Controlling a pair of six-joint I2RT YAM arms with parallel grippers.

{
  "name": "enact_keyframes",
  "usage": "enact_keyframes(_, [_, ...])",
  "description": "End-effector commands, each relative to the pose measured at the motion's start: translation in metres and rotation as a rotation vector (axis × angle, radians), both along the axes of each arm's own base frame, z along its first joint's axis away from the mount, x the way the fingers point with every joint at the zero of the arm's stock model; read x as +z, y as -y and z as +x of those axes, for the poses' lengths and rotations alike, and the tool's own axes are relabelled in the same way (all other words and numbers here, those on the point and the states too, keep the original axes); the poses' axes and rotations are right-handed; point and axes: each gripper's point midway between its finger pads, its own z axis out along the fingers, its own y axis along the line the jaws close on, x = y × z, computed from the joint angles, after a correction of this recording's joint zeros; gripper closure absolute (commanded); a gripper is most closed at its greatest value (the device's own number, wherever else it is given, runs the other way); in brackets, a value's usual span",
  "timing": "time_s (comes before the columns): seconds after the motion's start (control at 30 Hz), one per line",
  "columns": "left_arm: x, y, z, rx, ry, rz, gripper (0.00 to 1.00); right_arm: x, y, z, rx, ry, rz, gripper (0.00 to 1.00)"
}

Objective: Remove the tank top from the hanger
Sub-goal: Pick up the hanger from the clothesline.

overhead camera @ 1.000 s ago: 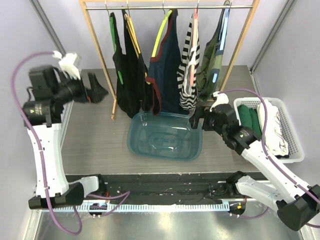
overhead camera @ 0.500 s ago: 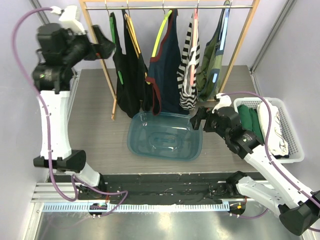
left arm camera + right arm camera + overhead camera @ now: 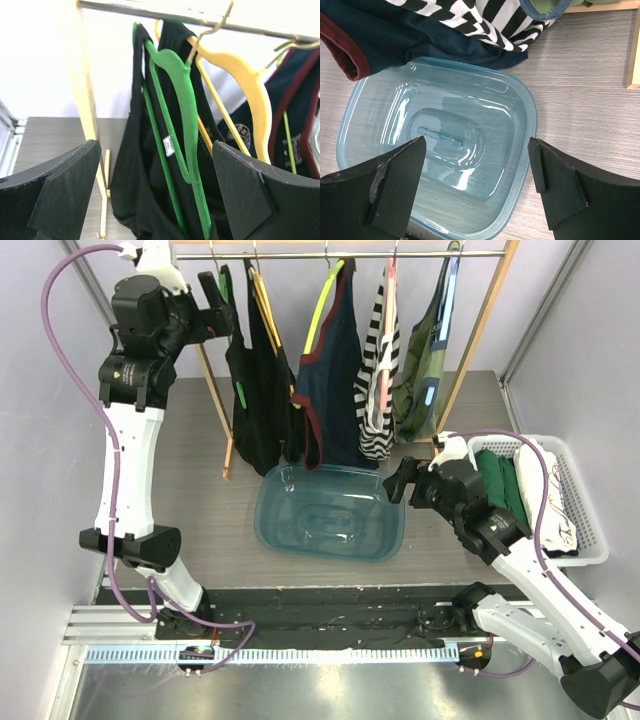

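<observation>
A black tank top [image 3: 255,390] hangs at the left end of the rack on a green hanger [image 3: 227,310]. The left wrist view shows the same black tank top [image 3: 135,190] and green hanger [image 3: 180,100] close up, hooked on the rail beside a yellow hanger [image 3: 247,87]. My left gripper [image 3: 218,302] is raised to the hanger's height just left of it, open, with nothing between its fingers [image 3: 67,175]. My right gripper [image 3: 400,480] hovers open over the right rim of the blue tub [image 3: 265,502], holding nothing.
The wooden rack post [image 3: 200,360] stands right by my left gripper. A navy tank top [image 3: 335,390], a striped one [image 3: 378,390] and an olive one [image 3: 420,370] hang further right. A white basket [image 3: 592,540] of folded clothes sits at the right.
My left arm has swung up from the table's left side to the rack's top left corner, facing the green hanger. The right gripper has narrowed a little and hardly moved.
</observation>
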Motion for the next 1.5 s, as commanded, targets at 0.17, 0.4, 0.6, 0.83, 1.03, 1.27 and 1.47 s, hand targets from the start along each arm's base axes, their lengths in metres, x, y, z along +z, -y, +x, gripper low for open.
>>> enact_keyframes(0.17, [0.0, 0.015, 0.02, 0.025, 0.045, 0.055, 0.08, 0.023, -0.007, 0.004, 0.005, 0.051, 0.053, 0.14])
enact_keyframes(0.4, [-0.009, 0.008, 0.023, 0.067, 0.028, 0.076, 0.34, 0.026, -0.005, 0.002, 0.007, 0.059, 0.05, 0.19])
enact_keyframes(0.6, [-0.018, 0.0, 0.024, 0.108, 0.005, 0.103, 0.75, 0.032, -0.006, 0.001, 0.015, 0.065, 0.053, 0.31])
enact_keyframes(0.83, [-0.008, 0.004, 0.022, 0.065, 0.04, 0.143, 1.0, 0.032, -0.007, 0.001, 0.025, 0.064, 0.05, 0.48])
enact_keyframes(1.03, [0.029, 0.004, 0.013, 0.047, 0.144, 0.164, 1.0, 0.028, -0.008, 0.0, 0.025, 0.053, 0.052, 0.56])
enact_keyframes(1.27, [0.06, 0.0, -0.006, 0.045, 0.22, 0.146, 1.0, 0.025, -0.008, -0.001, 0.025, 0.046, 0.056, 0.63])
enact_keyframes(1.47, [0.034, 0.0, -0.018, 0.021, 0.132, 0.168, 1.0, 0.026, -0.007, -0.002, 0.026, 0.051, 0.061, 0.64])
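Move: The near shoulder of the green hanger carrying the black tank top is about 4 cm ahead of the left gripper, 2 cm right and 4 cm below. The yellow hanger is some 9 cm farther right, level with that shoulder. The rod runs about 8 cm ahead of the gripper and 4 cm above it. The rack's left post is roughly 8 cm ahead and 7 cm left. From the right gripper, the green hanger is about 22 cm ahead, 35 cm left and 25 cm above. Bring the left gripper down about 4 cm and forward 3 cm onto the green hanger, sidling briefly right, and shut the wide-open fingers on its shoulder just below the neck. Keeping that pinch, raise it some 4 cm and ease back towards the base, rolling the wrist about 10 degrees, left side up. Hold the right arm still and let its fingers close over halfway on nothing. ##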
